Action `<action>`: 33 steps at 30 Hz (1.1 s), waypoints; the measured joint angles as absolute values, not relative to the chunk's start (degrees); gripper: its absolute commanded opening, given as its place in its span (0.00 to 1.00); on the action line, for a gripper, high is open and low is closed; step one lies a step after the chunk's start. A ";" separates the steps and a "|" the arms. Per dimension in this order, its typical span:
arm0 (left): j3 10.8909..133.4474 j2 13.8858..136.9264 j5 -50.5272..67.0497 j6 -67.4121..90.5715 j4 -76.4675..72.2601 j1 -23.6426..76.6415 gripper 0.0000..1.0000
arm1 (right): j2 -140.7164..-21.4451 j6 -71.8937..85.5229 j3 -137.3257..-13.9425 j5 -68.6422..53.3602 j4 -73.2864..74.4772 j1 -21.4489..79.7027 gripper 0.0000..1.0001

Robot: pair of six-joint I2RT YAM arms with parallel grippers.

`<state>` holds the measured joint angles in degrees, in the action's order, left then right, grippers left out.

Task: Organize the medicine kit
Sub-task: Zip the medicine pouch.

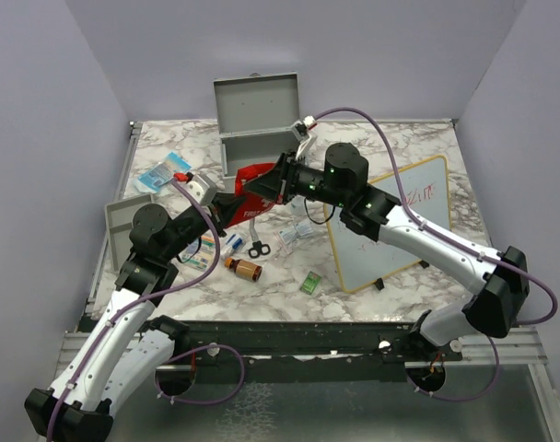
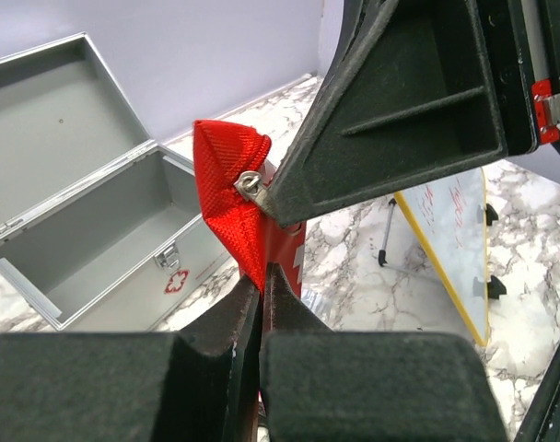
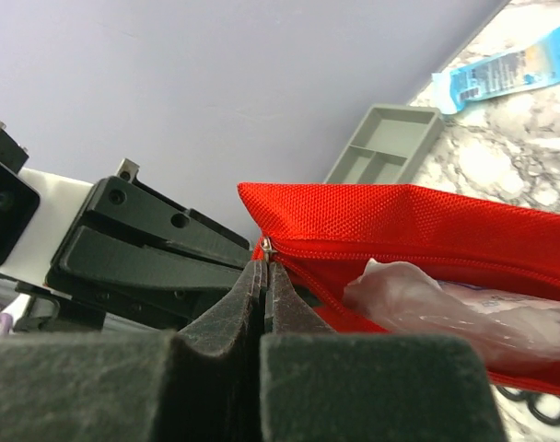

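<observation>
The medicine kit stands open at the back of the table, its inside bare in the left wrist view. A red zip pouch hangs in the air in front of it, between both grippers. My left gripper is shut on the pouch's lower fabric edge. My right gripper is shut on the metal zipper pull at the pouch's corner. The zip is partly open and a clear plastic packet shows inside the pouch.
A wood-framed whiteboard leans at the right. A shallow grey divided tray lies at the left, with a blue packet behind it. Scissors, an amber bottle and a green packet lie under the arms.
</observation>
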<state>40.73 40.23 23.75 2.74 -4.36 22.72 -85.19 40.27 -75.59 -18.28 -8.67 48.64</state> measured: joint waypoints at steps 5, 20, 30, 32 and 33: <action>40.73 39.94 25.34 2.26 -4.51 22.90 0.00 | -81.62 36.86 -74.02 -18.90 -5.06 47.22 0.01; 39.99 37.08 27.38 2.17 -7.25 22.98 0.00 | -80.99 34.83 -72.53 -25.06 -3.09 40.93 0.06; 39.99 37.21 27.66 -1.48 -7.14 22.98 0.00 | -80.55 28.18 -75.09 -33.10 -3.18 40.93 0.38; 40.01 37.26 27.86 -2.42 -7.01 22.98 0.00 | -80.58 26.28 -76.79 -34.72 -1.83 40.93 0.40; 40.01 37.30 28.01 -2.96 -6.76 22.98 0.00 | -80.58 25.43 -77.89 -35.64 -0.80 40.93 0.41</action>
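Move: The red pouch hangs between both hands, its middle about 4 cm ahead, 4 cm right and 5 cm below the right hand, whose shut fingers already hold the zip pull. The pouch's middle lies 5 cm ahead, 5 cm right and 4 cm below the left hand, which pinches its near corner. From the right hand, the scissors lie almost straight below, 1 cm ahead, 1 cm right and 29 cm down, the brown bottle 5 cm back, 3 cm left, 28 cm down, and the grey medicine box 25 cm ahead, 2 cm right, 24 cm down. The zip pull, already pinched at the start, is tugged by the right hand about 5 cm rightward, away from the left fingers, ending with a small forward dip; the right fingers then open, let the pull go and back off a few centimetres back and up, the wrist turning some 15 degrees. The left hand keeps its pinch on the corner, easing about 2 cm back and then up. ##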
